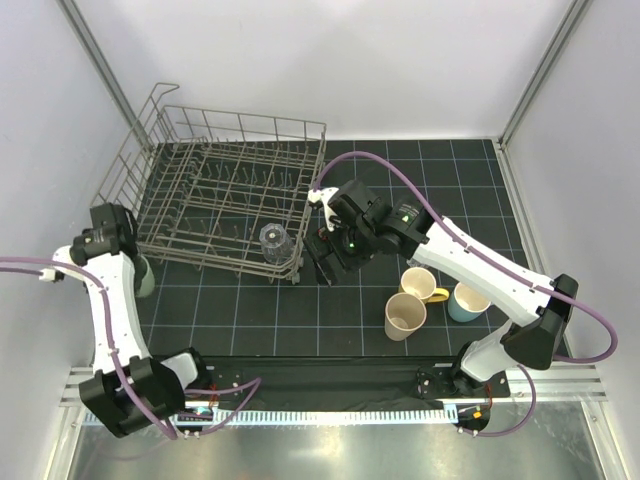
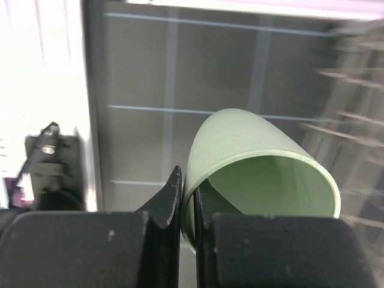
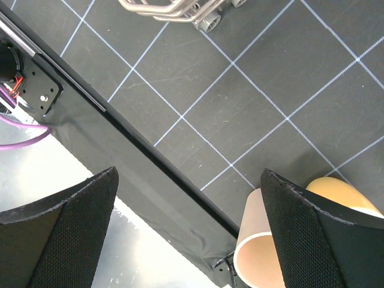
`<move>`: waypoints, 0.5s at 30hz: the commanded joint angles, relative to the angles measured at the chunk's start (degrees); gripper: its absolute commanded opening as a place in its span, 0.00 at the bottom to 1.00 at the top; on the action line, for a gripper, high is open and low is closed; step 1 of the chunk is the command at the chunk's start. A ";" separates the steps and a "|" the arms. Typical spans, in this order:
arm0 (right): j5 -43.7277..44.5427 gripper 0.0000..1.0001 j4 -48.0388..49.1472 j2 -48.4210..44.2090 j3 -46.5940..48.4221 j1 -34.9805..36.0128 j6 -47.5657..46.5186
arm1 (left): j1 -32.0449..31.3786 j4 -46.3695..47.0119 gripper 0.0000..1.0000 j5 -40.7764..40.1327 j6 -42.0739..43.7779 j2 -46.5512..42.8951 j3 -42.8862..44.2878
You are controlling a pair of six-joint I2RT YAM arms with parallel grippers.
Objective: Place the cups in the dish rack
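The mint-green cup fills the left wrist view, and my left gripper is shut on its rim, one finger outside the wall and one inside. From above, this cup peeks out under the left gripper, just in front of the dish rack's front left corner. A clear tumbler stands inside the rack near its front rim. My right gripper hovers open beside the rack's front right corner, holding nothing. The tan cup, the cream mug and the light-blue mug stand on the mat at the right.
The right wrist view looks down past the open right gripper at the tan cup, the cream mug, the rack's corner and the mat's front edge. Blurred rack tines lie right of the green cup.
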 commanded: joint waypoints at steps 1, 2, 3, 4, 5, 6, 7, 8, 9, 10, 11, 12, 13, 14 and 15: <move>-1.57 1.00 2.13 -1.38 1.90 -0.30 -1.56 | -0.79 -7.84 0.00 3.47 -3.45 -2.48 8.21; -2.00 1.00 2.13 -1.47 1.81 -0.39 -1.56 | -0.70 -8.20 0.00 4.87 -3.81 -3.00 11.62; -2.18 1.00 2.31 -1.64 1.81 -0.30 -1.56 | -0.79 -8.46 0.00 5.84 -4.07 -3.62 13.22; -2.36 1.00 2.31 -1.91 1.63 -0.39 -1.48 | -0.79 -8.29 0.00 6.89 -4.25 -4.15 14.55; -2.62 1.00 2.57 -2.26 1.63 -0.39 -1.47 | -0.70 -7.68 0.01 8.29 -4.42 -5.81 17.34; -2.80 1.00 2.66 -2.43 1.63 -0.30 -1.39 | -0.79 -6.28 0.00 13.01 -4.08 -6.61 18.15; -2.80 1.00 2.75 -2.44 1.63 -0.30 -1.47 | -0.70 -4.27 0.00 15.93 -3.46 -7.48 18.86; -2.88 1.00 2.83 -2.87 1.63 -0.39 -1.39 | -0.79 0.71 0.00 19.78 -2.59 -9.15 19.21; -2.80 1.00 2.92 -2.96 1.63 -0.39 -1.21 | -0.79 3.29 0.00 22.95 -2.58 -9.86 19.48; -2.71 1.00 2.92 -3.14 1.63 -0.48 -1.12 | -0.79 5.75 0.00 29.77 -2.75 -10.47 19.57; -2.62 1.00 3.10 -3.49 1.81 -0.48 -1.04 | -0.70 11.69 0.00 33.32 -3.28 -11.44 19.66; -2.45 1.00 3.10 -3.66 1.90 -0.39 -0.86 | -0.79 14.80 0.00 36.32 -3.37 -11.80 19.57; -2.45 1.00 3.10 -3.93 2.24 -0.39 -0.60 | -0.79 18.74 0.00 42.96 -3.63 -12.15 19.39; -2.27 1.00 3.10 -4.10 2.51 -0.39 -0.60 | -0.79 22.44 0.00 45.90 -4.16 -12.50 19.05; -2.01 1.00 3.19 -4.63 2.86 -0.56 -0.25 | -0.70 34.74 0.00 49.84 -5.73 -13.63 18.08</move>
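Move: The left hand already holds the green cup by its wall, about 16 cm above the table. From this hand the dish rack's middle lies some 21 cm ahead, 16 cm to the right and 10 cm below; the upturned glass in the rack is about 11 cm ahead, 27 cm to the right and 11 cm lower. From the waiting right hand the rack's middle lies roughly 19 cm ahead, 21 cm to the left and 17 cm down. With the green cup still pinched by its wall, the left hand climbs fast, some 18 cm, going forward about 7 cm on the way and swinging left about 8 cm in the later part, up over the near-left part of the dish rack. The wrist meanwhile tips up about 50 degrees and turns somewhat clockwise, so that the fingers, at first pointing down and to the left, come to point mainly forward and still down, and they keep their hold. ##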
